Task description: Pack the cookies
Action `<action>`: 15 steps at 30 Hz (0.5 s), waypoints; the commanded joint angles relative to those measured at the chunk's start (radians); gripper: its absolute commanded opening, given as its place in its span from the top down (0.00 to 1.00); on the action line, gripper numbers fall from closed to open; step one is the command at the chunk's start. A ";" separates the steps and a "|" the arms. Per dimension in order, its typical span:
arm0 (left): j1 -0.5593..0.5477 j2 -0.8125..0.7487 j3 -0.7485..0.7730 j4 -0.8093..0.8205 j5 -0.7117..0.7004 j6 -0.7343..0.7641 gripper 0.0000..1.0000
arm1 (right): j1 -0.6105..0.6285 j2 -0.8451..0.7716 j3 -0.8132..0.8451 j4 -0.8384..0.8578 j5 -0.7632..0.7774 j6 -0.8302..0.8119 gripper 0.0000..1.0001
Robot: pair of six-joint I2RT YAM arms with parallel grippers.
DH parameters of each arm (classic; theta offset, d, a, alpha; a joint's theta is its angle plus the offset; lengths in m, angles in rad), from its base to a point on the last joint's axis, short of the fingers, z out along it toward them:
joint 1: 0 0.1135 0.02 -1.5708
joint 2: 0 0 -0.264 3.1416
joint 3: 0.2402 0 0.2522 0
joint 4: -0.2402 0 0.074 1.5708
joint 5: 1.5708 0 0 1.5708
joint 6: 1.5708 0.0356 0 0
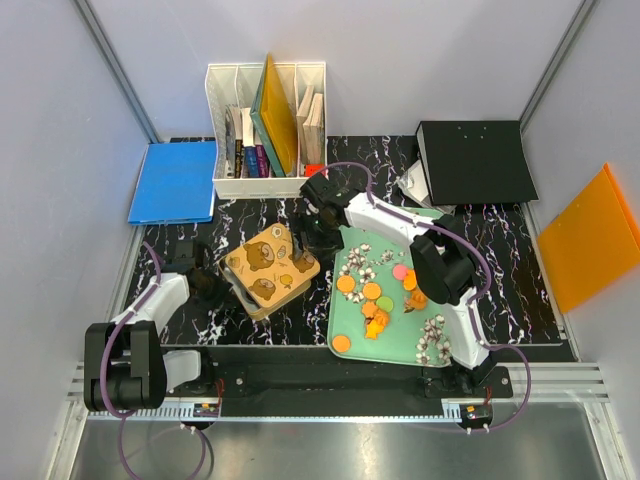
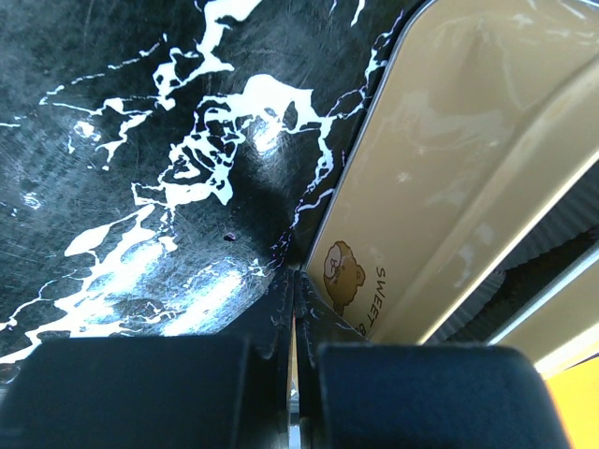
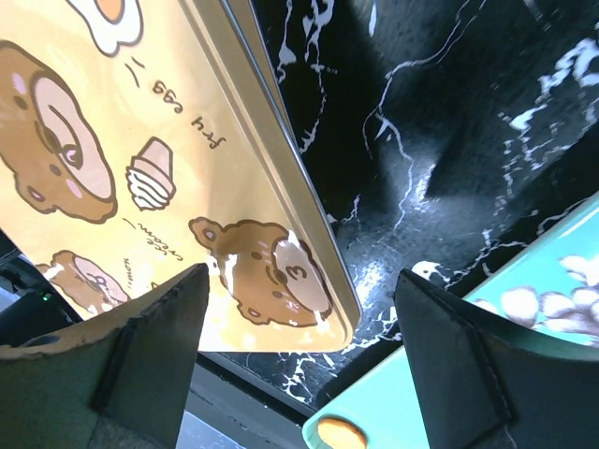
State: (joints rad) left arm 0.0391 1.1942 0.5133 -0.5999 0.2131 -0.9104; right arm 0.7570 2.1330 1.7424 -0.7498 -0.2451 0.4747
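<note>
The cookies [image 1: 371, 291] are small flat discs, mostly orange with a pink and a green one, lying on the mint-green tray [image 1: 352, 325] at centre right. One orange cookie [image 3: 342, 433] shows in the right wrist view. A yellow bear-print tin [image 1: 268, 268] sits left of the tray, its lid [image 3: 140, 140] askew. My left gripper [image 1: 208, 285] is at the tin's left corner. Its fingers [image 2: 271, 318] are pressed together with a thin cream sliver of the tin [image 2: 440, 168] between them. My right gripper [image 1: 315, 228] is open, its fingers either side of the lid's corner [image 3: 301, 274].
A white file organiser [image 1: 265, 130] with books stands at the back. A blue folder [image 1: 173, 180] lies back left, a black binder [image 1: 475, 160] back right, an orange folder [image 1: 590, 240] far right. White flower-like shapes [image 1: 432, 340] sit on the tray's near right.
</note>
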 commanded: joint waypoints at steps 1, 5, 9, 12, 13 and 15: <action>-0.004 0.004 0.031 0.035 0.034 -0.008 1.00 | -0.012 -0.052 0.048 -0.023 -0.005 -0.034 0.15; -0.005 -0.002 0.027 0.035 0.035 -0.008 1.00 | -0.008 -0.032 0.046 -0.020 -0.054 -0.019 0.26; -0.005 -0.010 0.022 0.037 0.035 -0.012 1.00 | 0.005 -0.015 0.066 -0.016 -0.082 -0.016 0.35; -0.004 -0.008 0.024 0.037 0.037 -0.012 1.00 | 0.015 -0.005 0.081 -0.017 -0.102 -0.015 0.39; -0.004 -0.010 0.025 0.035 0.037 -0.010 1.00 | 0.019 -0.004 0.083 -0.016 -0.112 -0.013 0.40; -0.004 -0.008 0.028 0.037 0.037 -0.010 1.00 | 0.021 0.001 0.091 -0.016 -0.123 -0.008 0.43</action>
State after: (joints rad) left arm 0.0391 1.1942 0.5137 -0.5995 0.2142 -0.9108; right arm 0.7582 2.1330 1.7782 -0.7609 -0.3161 0.4618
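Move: The bear lid's middle is some 7 cm left of the right hand, 4 cm back and about 2 cm below; its right rim passes between the open fingers. The tin beneath is centred about 8 cm left, 5 cm back and 4 cm down, while the green tray's middle is some 21 cm right and 8 cm back, 6 cm lower. From the left hand the lid's middle is about 6 cm ahead, 10 cm right and 4 cm higher. The right hand eases its wide-open fingers partly shut astride the lid's right rim, one finger over the bear print and the other outside, rising about 1.5 cm and drifting some 1 cm left towards the lid's middle after a tiny dip forward, so that the outer finger comes up against the rim. The left hand holds still, its shut fingertips staying at the tin's left side near the table. ##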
